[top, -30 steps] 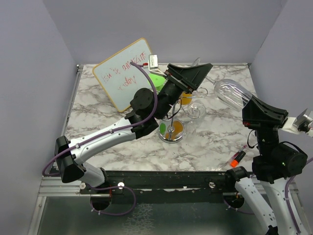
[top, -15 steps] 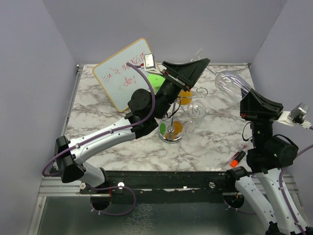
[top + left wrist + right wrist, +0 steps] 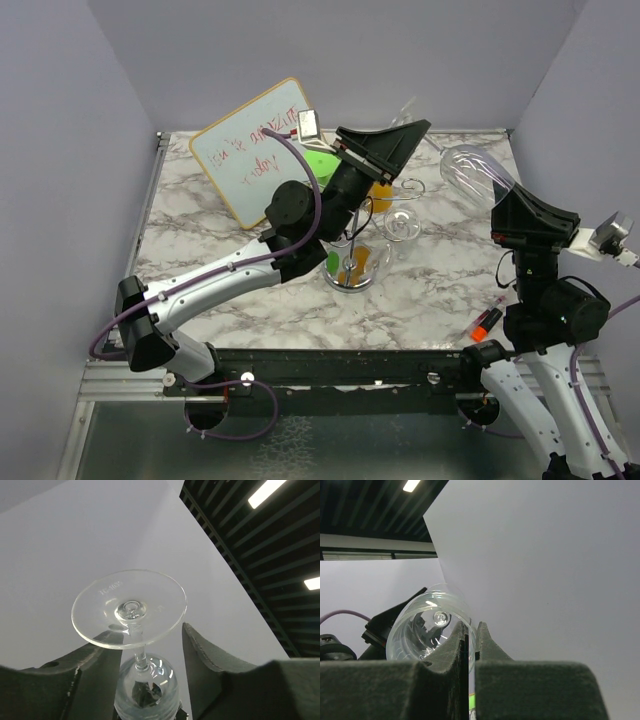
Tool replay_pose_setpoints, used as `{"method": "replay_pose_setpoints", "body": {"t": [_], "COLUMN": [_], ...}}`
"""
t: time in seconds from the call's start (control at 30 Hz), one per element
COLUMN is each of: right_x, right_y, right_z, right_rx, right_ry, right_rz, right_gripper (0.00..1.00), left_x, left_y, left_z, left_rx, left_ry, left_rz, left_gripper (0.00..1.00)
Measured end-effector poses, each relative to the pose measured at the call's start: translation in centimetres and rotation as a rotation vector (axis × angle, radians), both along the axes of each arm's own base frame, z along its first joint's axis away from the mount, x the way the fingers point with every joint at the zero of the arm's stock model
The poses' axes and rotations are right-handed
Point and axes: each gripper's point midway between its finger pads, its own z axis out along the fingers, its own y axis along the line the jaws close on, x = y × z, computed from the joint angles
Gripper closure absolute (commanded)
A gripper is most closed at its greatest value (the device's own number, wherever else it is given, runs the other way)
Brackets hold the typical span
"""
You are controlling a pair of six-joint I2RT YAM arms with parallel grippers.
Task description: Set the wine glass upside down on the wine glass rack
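My right gripper [image 3: 499, 204] is shut on the rim of a clear wine glass [image 3: 470, 172] and holds it tilted in the air at the right, its stem and foot pointing back-left. In the right wrist view its fingers [image 3: 462, 640] pinch the glass wall [image 3: 427, 625]. My left gripper [image 3: 420, 128] is open, raised over the chrome wine glass rack [image 3: 350, 268]. In the left wrist view the glass foot [image 3: 129, 607] and stem lie between the spread fingers [image 3: 200, 650], and I see no contact. The rack stands mid-table with curled wire arms.
A second clear glass [image 3: 403, 224] sits at the rack's arms; I cannot tell if it hangs. A whiteboard [image 3: 250, 150] leans at the back left beside a green object [image 3: 320, 160]. An orange object [image 3: 380, 200] is behind the rack. A red marker [image 3: 487, 320] lies front right.
My right gripper has moved the wine glass a little back-left. My left gripper has risen slightly. Little moved in the last half second.
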Motion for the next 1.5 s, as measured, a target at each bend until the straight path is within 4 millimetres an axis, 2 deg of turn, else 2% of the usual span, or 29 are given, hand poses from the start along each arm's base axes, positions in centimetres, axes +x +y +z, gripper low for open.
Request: {"method": "replay_pose_setpoints", "body": {"t": [0.23, 0.37, 0.43, 0.5, 0.63, 0.7, 0.87, 1.03, 1.13, 1.3, 1.4, 1.5], "right_x": [0.0, 0.1, 0.1, 0.2, 0.4, 0.3, -0.8, -1.8, -3.1, -5.7, -7.2, -7.9], "right_y": [0.6, 0.8, 1.0, 1.1, 1.4, 1.6, 1.2, 1.2, 1.3, 1.9, 2.7, 3.8], "right_z": [-0.5, -0.8, -1.0, -1.3, -2.2, -2.7, -3.6, -5.1, -5.5, -5.2, -4.7, -4.2], "right_rx": [-0.042, -0.063, -0.073, -0.083, -0.104, -0.121, -0.161, -0.275, -0.384, -0.581, -0.670, -0.721], "right_ry": [-0.005, -0.007, -0.005, 0.005, 0.039, 0.060, 0.081, 0.120, 0.133, 0.119, 0.094, 0.066], "right_rz": [0.007, 0.008, 0.012, 0.012, 0.020, 0.026, -0.004, -0.049, -0.073, -0.071, -0.028, 0.039], "right_gripper": [0.99, 0.99, 0.99, 0.93, 0.65, 0.55, 0.42, 0.27, 0.23, 0.22, 0.22, 0.22], "left_x": [0.6, 1.0, 1.2, 1.3, 1.2, 1.3, 0.9, -2.0, -3.9, -7.0, -8.5, -9.6], "left_y": [-1.0, -1.0, -1.0, -1.0, -1.0, -0.9, -0.6, 0.0, 1.2, 3.1, 3.8, 3.8], "left_z": [0.0, -0.1, -0.2, -0.2, -0.1, 0.0, 0.4, 0.9, 1.3, 2.5, 2.5, 1.7], "left_rx": [0.017, 0.039, 0.052, 0.056, 0.071, 0.090, 0.148, 0.228, 0.259, 0.303, 0.349, 0.411], "left_ry": [-0.010, -0.022, -0.028, -0.034, -0.058, -0.084, -0.186, -0.359, -0.455, -0.611, -0.685, -0.744], "left_rz": [0.018, 0.052, 0.072, 0.083, 0.103, 0.127, 0.167, 0.137, 0.128, 0.113, 0.095, 0.060], "left_gripper": [0.67, 0.87, 1.00, 1.00, 1.00, 1.00, 1.00, 1.00, 1.00, 1.00, 1.00, 1.00]}}
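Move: The wine glass stem lies between the open left fingers, about 1 cm ahead and 1 cm right of the left hand; its bowl, in the shut right fingers, sits some 7 cm right, 4 cm back and 4 cm lower. From the right hand the stem is about 7 cm ahead, 10 cm left and 5 cm up. The rack's hooks stand roughly 7 cm left, 5 cm ahead and 25 cm below the left hand, the orange glass some 10 cm beyond them. Easing about 1 cm forward and right, the left fingers close on the stem, and only then do the right fingers open off the bowl. The right hand backs away about 8 cm, sinking and drifting left as it rolls some 40 degrees; the left draws the glass back about 10 cm and somewhat left, rotating about 50 degrees to bring the bowl underneath. ##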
